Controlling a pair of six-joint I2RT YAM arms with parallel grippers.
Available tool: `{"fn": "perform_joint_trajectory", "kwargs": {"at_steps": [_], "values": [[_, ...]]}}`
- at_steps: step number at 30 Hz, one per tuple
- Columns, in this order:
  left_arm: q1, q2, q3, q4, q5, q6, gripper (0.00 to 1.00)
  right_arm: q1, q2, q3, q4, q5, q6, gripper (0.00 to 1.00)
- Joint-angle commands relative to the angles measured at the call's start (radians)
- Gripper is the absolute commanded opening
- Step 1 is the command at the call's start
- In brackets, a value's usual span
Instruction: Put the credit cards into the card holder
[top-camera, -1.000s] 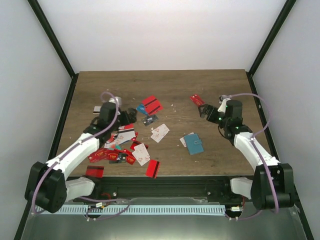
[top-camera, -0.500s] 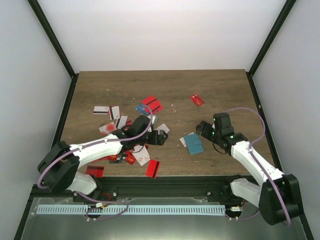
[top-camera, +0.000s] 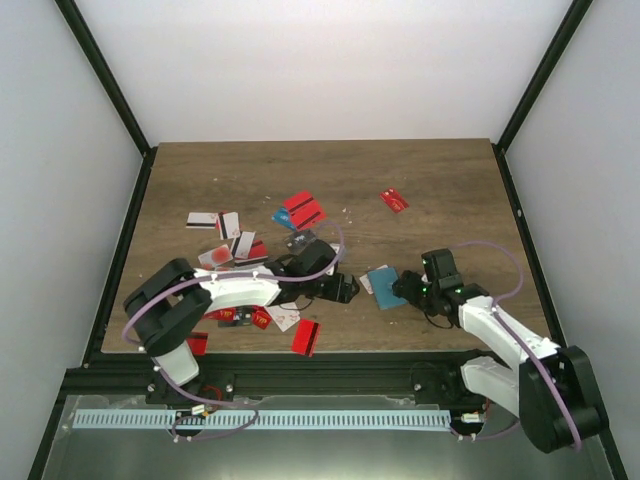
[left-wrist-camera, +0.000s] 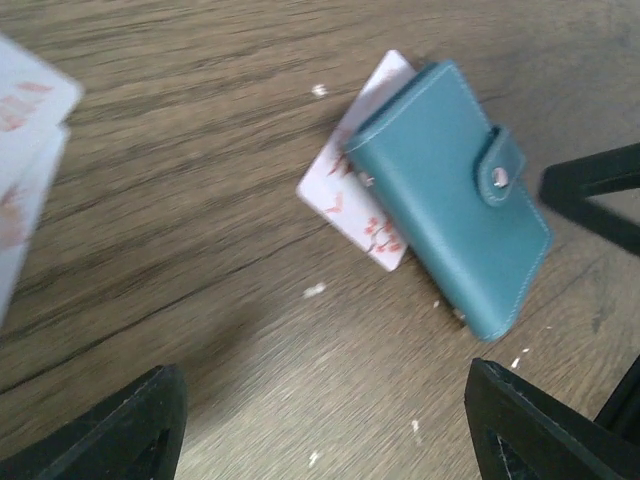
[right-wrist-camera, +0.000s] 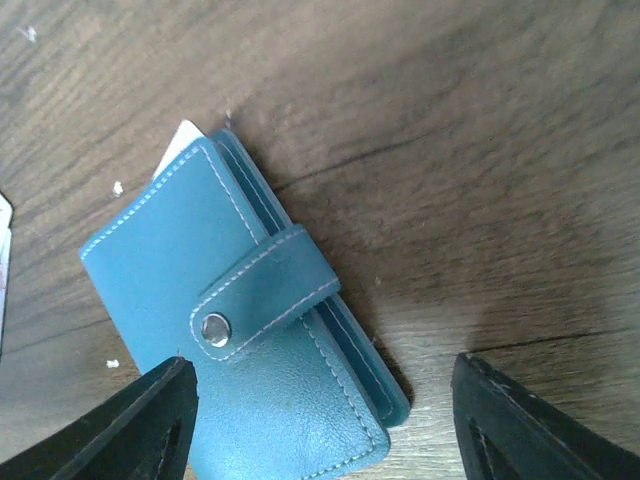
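The teal card holder lies shut on the table, its snap strap fastened. A white credit card with red marks pokes out from under its far edge. My left gripper hovers open just left of the card holder, empty. My right gripper is open just right of it, low over its strap end, touching nothing. Several credit cards lie scattered at centre left: red ones, striped white ones, and a lone red one at back right.
A red card and another lie near the table's front edge. The left forearm stretches over the card pile. The right gripper's black fingers show at the right edge of the left wrist view.
The left arm swung from the back-left cards rightward to beside the card holder. The right arm pulled back from the far red card down to the holder's right side. Both grippers stayed open.
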Motion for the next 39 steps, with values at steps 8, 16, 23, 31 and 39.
{"fn": "perform_joint_trajectory", "kwargs": {"at_steps": [8, 16, 23, 31, 39], "values": [[-0.013, 0.161, 0.150, 0.059, 0.061, 0.049, 0.74, 0.028, 0.097, -0.049, 0.196, -0.287, -0.020, 0.58], [-0.011, 0.195, 0.168, 0.039, 0.030, 0.083, 0.74, 0.031, 0.010, -0.044, 0.110, -0.343, -0.051, 0.58], [-0.010, 0.241, 0.181, 0.072, 0.091, 0.080, 0.63, 0.030, 0.000, 0.024, 0.011, -0.170, -0.058, 0.60], [-0.010, 0.270, 0.204, 0.063, 0.111, 0.081, 0.49, 0.034, 0.096, 0.073, 0.044, -0.125, -0.077, 0.56], [-0.011, 0.292, 0.216, 0.067, 0.110, 0.074, 0.31, 0.125, 0.231, 0.170, 0.022, -0.024, -0.088, 0.53]]}}
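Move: The card holder lies about 8 cm to the right of the left hand, 1 cm ahead and some 4 cm lower. From the right hand its middle is roughly 3 cm left, 2 cm ahead and 3 cm down. A white card peeks out beneath it, about 5 cm right of and 4 cm beyond the left hand; the white card pair sits some 8 cm left of and 6 cm beyond that hand. Right hand shifts about 4 cm left against the card holder; left moves 5 cm right and down, fingers narrowing. ##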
